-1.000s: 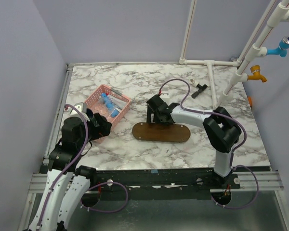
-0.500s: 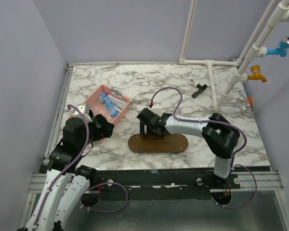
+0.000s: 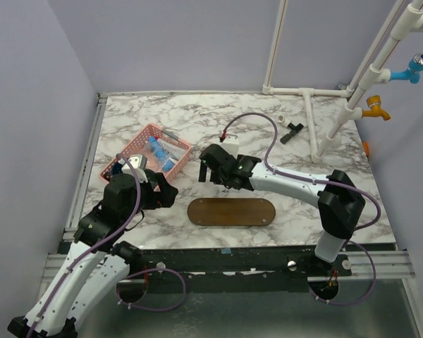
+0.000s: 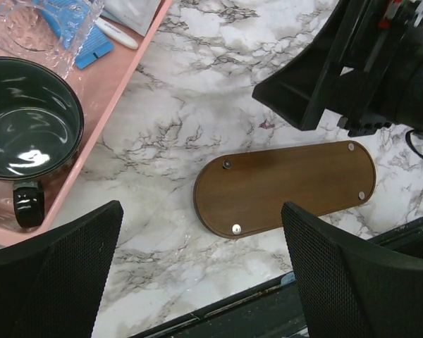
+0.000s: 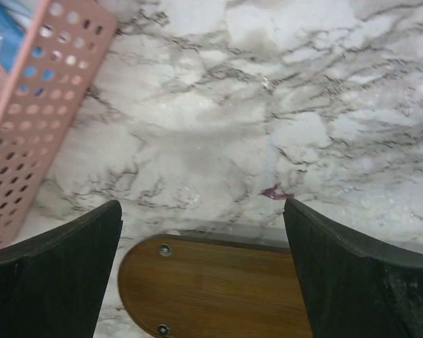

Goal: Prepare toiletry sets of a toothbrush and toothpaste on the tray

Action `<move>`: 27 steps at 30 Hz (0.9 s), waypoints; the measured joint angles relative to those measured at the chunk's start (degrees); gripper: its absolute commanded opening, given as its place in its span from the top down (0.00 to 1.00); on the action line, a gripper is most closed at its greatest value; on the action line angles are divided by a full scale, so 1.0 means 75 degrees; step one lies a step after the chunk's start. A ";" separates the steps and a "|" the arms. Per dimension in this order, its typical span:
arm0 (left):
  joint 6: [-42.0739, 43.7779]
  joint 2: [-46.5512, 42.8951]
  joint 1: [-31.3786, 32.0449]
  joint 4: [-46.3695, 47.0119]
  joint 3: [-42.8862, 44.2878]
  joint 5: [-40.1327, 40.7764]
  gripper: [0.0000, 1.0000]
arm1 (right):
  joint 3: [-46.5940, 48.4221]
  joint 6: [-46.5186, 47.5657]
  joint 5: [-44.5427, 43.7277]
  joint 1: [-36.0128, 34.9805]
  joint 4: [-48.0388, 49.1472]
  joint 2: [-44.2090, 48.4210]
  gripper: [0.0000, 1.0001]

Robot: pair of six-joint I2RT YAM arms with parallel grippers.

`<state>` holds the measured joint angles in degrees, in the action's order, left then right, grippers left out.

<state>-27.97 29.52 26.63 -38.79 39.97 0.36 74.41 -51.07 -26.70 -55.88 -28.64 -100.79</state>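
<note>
The tray [image 3: 230,211] is a dark brown oblong board lying flat near the table's front edge, with small screws on its face. It also shows in the left wrist view [image 4: 285,184] and the right wrist view [image 5: 211,289]. My right gripper [image 3: 210,167] hangs open and empty just behind the tray's left end [image 5: 203,211]. My left gripper [image 3: 162,191] is open and empty, left of the tray [image 4: 201,239]. A thin white handle [image 4: 116,33], perhaps the toothbrush, lies in the pink basket [image 4: 127,77]. I cannot make out the toothpaste.
The pink mesh basket [image 3: 137,151] at the left holds a black mug [image 4: 28,120], a blue packet [image 3: 157,151] and clear wrapping. Its corner shows in the right wrist view [image 5: 28,120]. A white pipe frame [image 3: 310,105] and a small black part [image 3: 291,130] stand at the back right.
The tray slid towards the front edge under my right gripper, which has since lifted off it and moved back. My left arm has swung right and forward, towards the tray.
</note>
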 measured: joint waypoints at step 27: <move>-0.1472 0.1078 0.0108 -0.1728 0.1784 0.1440 0.08 | 0.2757 0.1716 -0.0032 -0.1087 -0.0874 -0.1294 0.00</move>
<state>-39.00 37.60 27.44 -51.75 53.34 11.16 95.09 -38.20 -26.94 -64.03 -35.20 -110.50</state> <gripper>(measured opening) 0.932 0.998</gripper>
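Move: The blue toothpaste in the pink basket lies about 10 cm ahead of the right gripper, 16 cm to its left and 8 cm below it; the wooden tray's middle is roughly 7 cm back and 7 cm right of that gripper. From the left gripper the toothpaste is some 19 cm ahead, 1 cm left and 18 cm below. The green mug stands 11 cm ahead and 12 cm left of the left gripper, as deep. Lift the open right gripper about 4 cm clear of the pulled-in tray while swinging it left some 11 cm to beside the basket, drawing slightly back and turning counter-clockwise, then ease it a few centimetres right again. Meanwhile dip the open left gripper a little, then raise it to finish slightly higher and farther left, turned counter-clockwise. Grasp nothing yet. ##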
